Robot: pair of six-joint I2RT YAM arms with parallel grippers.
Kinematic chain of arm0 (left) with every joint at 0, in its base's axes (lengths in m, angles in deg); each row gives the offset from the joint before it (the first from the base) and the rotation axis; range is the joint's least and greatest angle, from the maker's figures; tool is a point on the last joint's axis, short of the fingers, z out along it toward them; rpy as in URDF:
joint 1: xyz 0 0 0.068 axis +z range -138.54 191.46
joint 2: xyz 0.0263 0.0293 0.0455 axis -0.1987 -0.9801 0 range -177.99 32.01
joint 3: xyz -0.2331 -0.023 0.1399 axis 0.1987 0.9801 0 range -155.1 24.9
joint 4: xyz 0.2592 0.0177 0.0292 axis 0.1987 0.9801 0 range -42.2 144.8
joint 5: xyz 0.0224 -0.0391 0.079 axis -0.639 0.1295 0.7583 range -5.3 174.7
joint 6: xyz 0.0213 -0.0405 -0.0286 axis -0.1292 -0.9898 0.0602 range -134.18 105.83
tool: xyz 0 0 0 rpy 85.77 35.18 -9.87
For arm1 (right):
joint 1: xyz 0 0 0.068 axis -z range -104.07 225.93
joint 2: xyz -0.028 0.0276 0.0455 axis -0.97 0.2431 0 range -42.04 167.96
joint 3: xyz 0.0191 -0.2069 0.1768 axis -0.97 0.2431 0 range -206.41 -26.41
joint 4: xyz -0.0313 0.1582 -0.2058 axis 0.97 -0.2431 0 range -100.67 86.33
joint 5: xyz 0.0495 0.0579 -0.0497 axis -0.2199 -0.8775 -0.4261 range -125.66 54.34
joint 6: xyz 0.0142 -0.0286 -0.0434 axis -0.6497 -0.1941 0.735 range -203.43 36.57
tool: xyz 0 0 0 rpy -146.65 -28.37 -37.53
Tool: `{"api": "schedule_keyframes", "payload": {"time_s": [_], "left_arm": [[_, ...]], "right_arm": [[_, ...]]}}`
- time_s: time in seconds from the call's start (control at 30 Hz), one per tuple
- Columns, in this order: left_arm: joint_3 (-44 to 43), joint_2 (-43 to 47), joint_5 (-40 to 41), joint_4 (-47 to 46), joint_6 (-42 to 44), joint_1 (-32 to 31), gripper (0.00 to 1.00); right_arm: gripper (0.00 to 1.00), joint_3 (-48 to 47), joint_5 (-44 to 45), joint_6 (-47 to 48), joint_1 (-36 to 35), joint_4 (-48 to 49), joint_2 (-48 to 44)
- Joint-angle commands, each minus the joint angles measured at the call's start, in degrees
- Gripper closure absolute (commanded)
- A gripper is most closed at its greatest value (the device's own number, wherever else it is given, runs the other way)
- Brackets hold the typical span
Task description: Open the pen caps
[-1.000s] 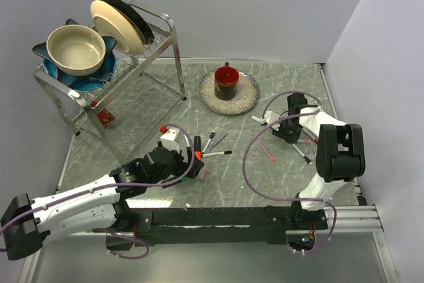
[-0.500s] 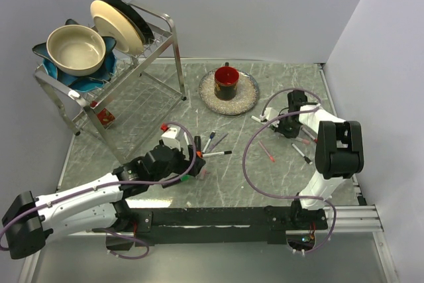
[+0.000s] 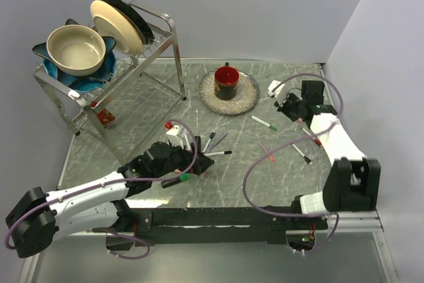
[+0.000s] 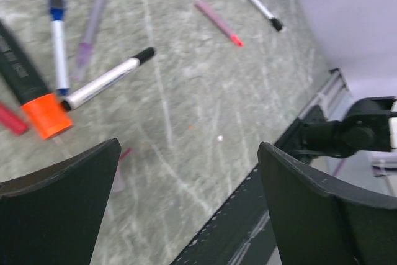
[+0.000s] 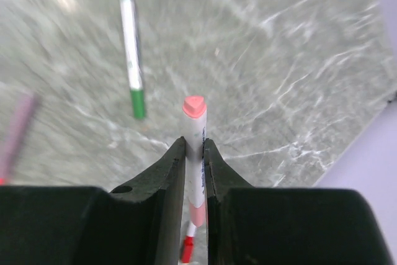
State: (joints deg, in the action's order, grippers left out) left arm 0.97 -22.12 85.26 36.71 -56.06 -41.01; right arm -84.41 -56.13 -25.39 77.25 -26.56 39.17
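My right gripper [image 5: 195,144] is shut on a slim white pen [image 5: 196,130], lifted off the table at the far right [image 3: 287,103]. The pen's pink end pokes out past the fingertips. A green-capped pen [image 5: 131,60] lies beyond it. My left gripper [image 4: 186,175] hangs wide open and holds nothing, low over the pen cluster [image 3: 213,144]. Under it lie a black marker with an orange cap [image 4: 46,116], a white pen with a black cap [image 4: 146,55], a blue-capped pen [image 4: 59,35] and a purple pen [image 4: 92,26]. A pink pen [image 3: 267,151] and a black-capped pen [image 3: 301,154] lie at mid-right.
A metal dish rack [image 3: 165,64] with a bowl and plates stands at the far left. A red mug [image 3: 226,83] sits on a round mat [image 3: 246,101] at the back centre. The black base rail [image 3: 232,218] runs along the near edge.
The right gripper closed on the white pen and carried it up and toward the far right as its arm stretched out. The left gripper shifted slightly right over the pen cluster, still open.
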Motion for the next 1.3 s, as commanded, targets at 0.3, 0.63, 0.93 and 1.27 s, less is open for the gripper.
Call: {"api": "schedule_keyframes", "payload": {"time_s": [0.3,0.63,0.93,1.27], "left_arm": [[-13.06,-18.19,-14.53,-23.25,-2.4,0.17,0.03],[-25.46,-35.33,-17.17,-31.62,-8.73,0.17,0.1],[-34.34,-44.39,-16.9,-26.71,-11.72,-0.27,0.27],[-38.83,-48.88,-20.68,-26.26,-12.16,-1.14,0.43]], "right_arm": [[1.0,4.72,-23.64,-60.46,2.46,10.58,-20.12],[1.0,24.4,-21.98,-94.59,7.73,30.44,-31.8],[1.0,25.65,-26.55,-100.58,8.17,34.32,-31.55],[1.0,26.09,-27.52,-101.72,8.43,35.11,-31.64]]}}
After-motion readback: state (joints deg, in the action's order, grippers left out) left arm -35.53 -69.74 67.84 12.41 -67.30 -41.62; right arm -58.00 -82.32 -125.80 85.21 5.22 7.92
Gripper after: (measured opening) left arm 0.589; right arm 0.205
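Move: The pen in the right fingers, gripped about its middle, is some 28 cm to the left hand's right and 17 cm ahead, about level in height; a white black-capped marker lies roughly 10 cm ahead of the left hand and 4 cm to its right, 13 cm lower. From the right hand, the left gripper is about 28 cm left and 17 cm back. The green-capped marker lies 8 cm to the right hand's left and 2 cm ahead, the violet pen 7 cm left and 11 cm back, both about 13 cm below. Still pinching the pen mid-barrel, the right hand carries it about 10 cm back and 8 cm left, rising 12 cm, dipping about 5, then climbing again, while rolling some 80 degrees, left side up. The left hand comes to meet the pen, about 19 cm right with 6–7 cm forward and up, rolling and swinging slightly clockwise, its fingers closing partway around the pink-cap end; no touch on the cap can be made out. ##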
